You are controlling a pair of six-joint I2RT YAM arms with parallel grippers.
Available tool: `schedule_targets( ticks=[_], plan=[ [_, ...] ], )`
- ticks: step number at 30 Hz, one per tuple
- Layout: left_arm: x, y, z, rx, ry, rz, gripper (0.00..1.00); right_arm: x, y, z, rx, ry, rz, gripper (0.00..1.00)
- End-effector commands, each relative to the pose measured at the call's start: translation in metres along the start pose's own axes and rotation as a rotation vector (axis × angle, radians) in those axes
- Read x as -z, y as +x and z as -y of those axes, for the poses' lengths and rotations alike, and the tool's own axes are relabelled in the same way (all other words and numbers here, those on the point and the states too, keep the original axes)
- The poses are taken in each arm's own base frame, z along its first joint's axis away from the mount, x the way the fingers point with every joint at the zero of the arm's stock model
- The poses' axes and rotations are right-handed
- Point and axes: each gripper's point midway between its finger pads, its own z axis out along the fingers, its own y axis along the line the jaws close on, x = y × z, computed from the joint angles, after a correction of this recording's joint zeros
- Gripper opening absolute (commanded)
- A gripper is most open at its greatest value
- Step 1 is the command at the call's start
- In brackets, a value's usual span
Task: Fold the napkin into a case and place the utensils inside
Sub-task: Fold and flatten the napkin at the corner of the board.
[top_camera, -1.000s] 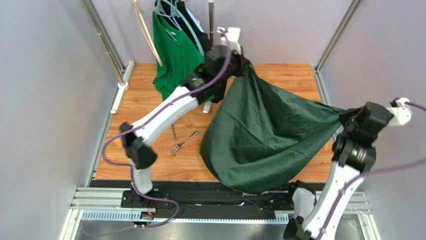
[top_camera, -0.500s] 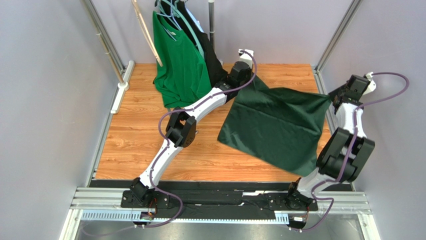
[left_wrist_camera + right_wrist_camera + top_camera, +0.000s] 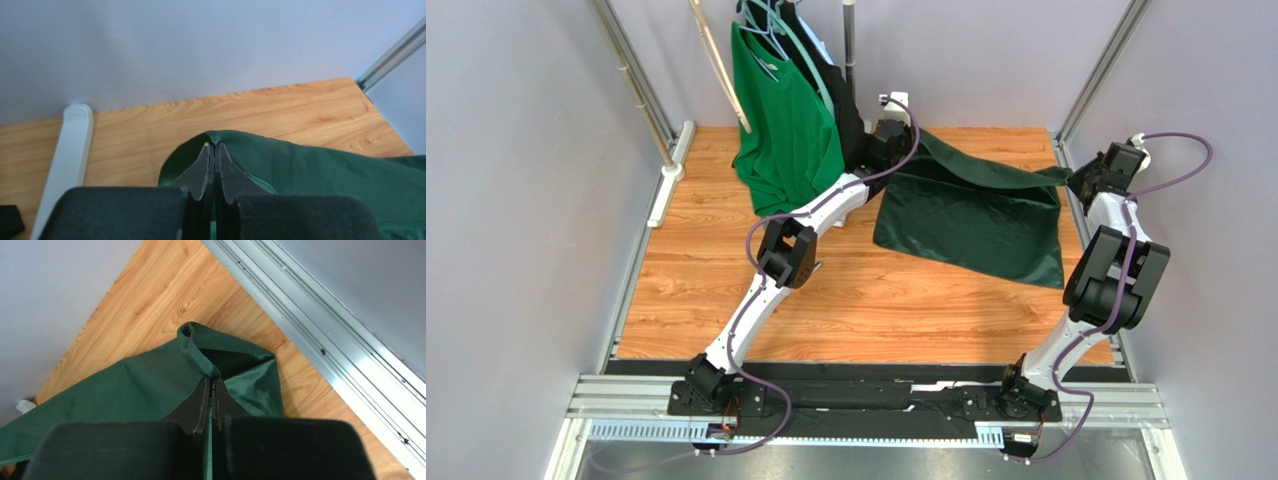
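The dark green napkin (image 3: 971, 215) is stretched across the far right of the wooden table, its near part lying flat and its far edge held up taut. My left gripper (image 3: 904, 140) is shut on the napkin's far left corner (image 3: 235, 145) near the back wall. My right gripper (image 3: 1074, 178) is shut on the far right corner (image 3: 200, 357) beside the right rail. In both wrist views the fingers are pressed together with green cloth pinched between them. No utensils show in the views; the left arm crosses the spot where a fork lay.
A brighter green T-shirt (image 3: 786, 125) and a black garment (image 3: 826, 60) hang on a rack at the back left, close to my left arm. A metal rail (image 3: 320, 330) runs along the table's right edge. Bare wood (image 3: 706, 270) lies to the left and front.
Both arms have reached far back and lowered the napkin, which hung spread open in the air a second ago. It now lies partly flat at the far right. The fork is no longer visible.
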Motion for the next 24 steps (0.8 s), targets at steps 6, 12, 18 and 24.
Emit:
schedule_targets(
  ticks=[6, 12, 18, 24],
  plan=[
    [0.06, 0.005, -0.007, 0.02, -0.014, -0.249, 0.0, 0.067, -0.001, 0.013, 0.048, 0.114, -0.018, 0.0],
    [0.095, 0.001, -0.022, 0.051, -0.046, -0.353, 0.0, 0.091, 0.008, 0.015, 0.059, 0.122, -0.053, 0.0],
    [0.1, -0.003, -0.013, 0.09, 0.003, -0.334, 0.0, 0.105, -0.003, 0.021, 0.074, 0.179, -0.016, 0.0],
    [0.096, -0.007, -0.007, 0.093, 0.033, -0.319, 0.0, 0.097, 0.007, 0.029, 0.065, 0.203, -0.053, 0.0]
  ],
)
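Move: Both my hands hold the napkin's raised edge. From my left hand, the middle of the napkin's lying part is about 18 cm back, 17 cm to the right and some 16 cm below; the rack's foot disc is 16 cm left and 5 cm back, with the black shirt hanging 12 cm left and 6 cm back. From my right hand the lying part's middle is about 26 cm left, 6 cm back and 14 cm down, and the side rail some 5 cm right, level ahead. I draw the pinched napkin edge back over its lying part, about 9 cm with each hand. My left hand dips some 8 cm on the way back and then climbs most of it again, working about 5 cm left towards the rack and tipping its fingers down some 20 degrees; my right hand rises about 3 cm and tips down slightly. Both grippers stay shut on the cloth. ##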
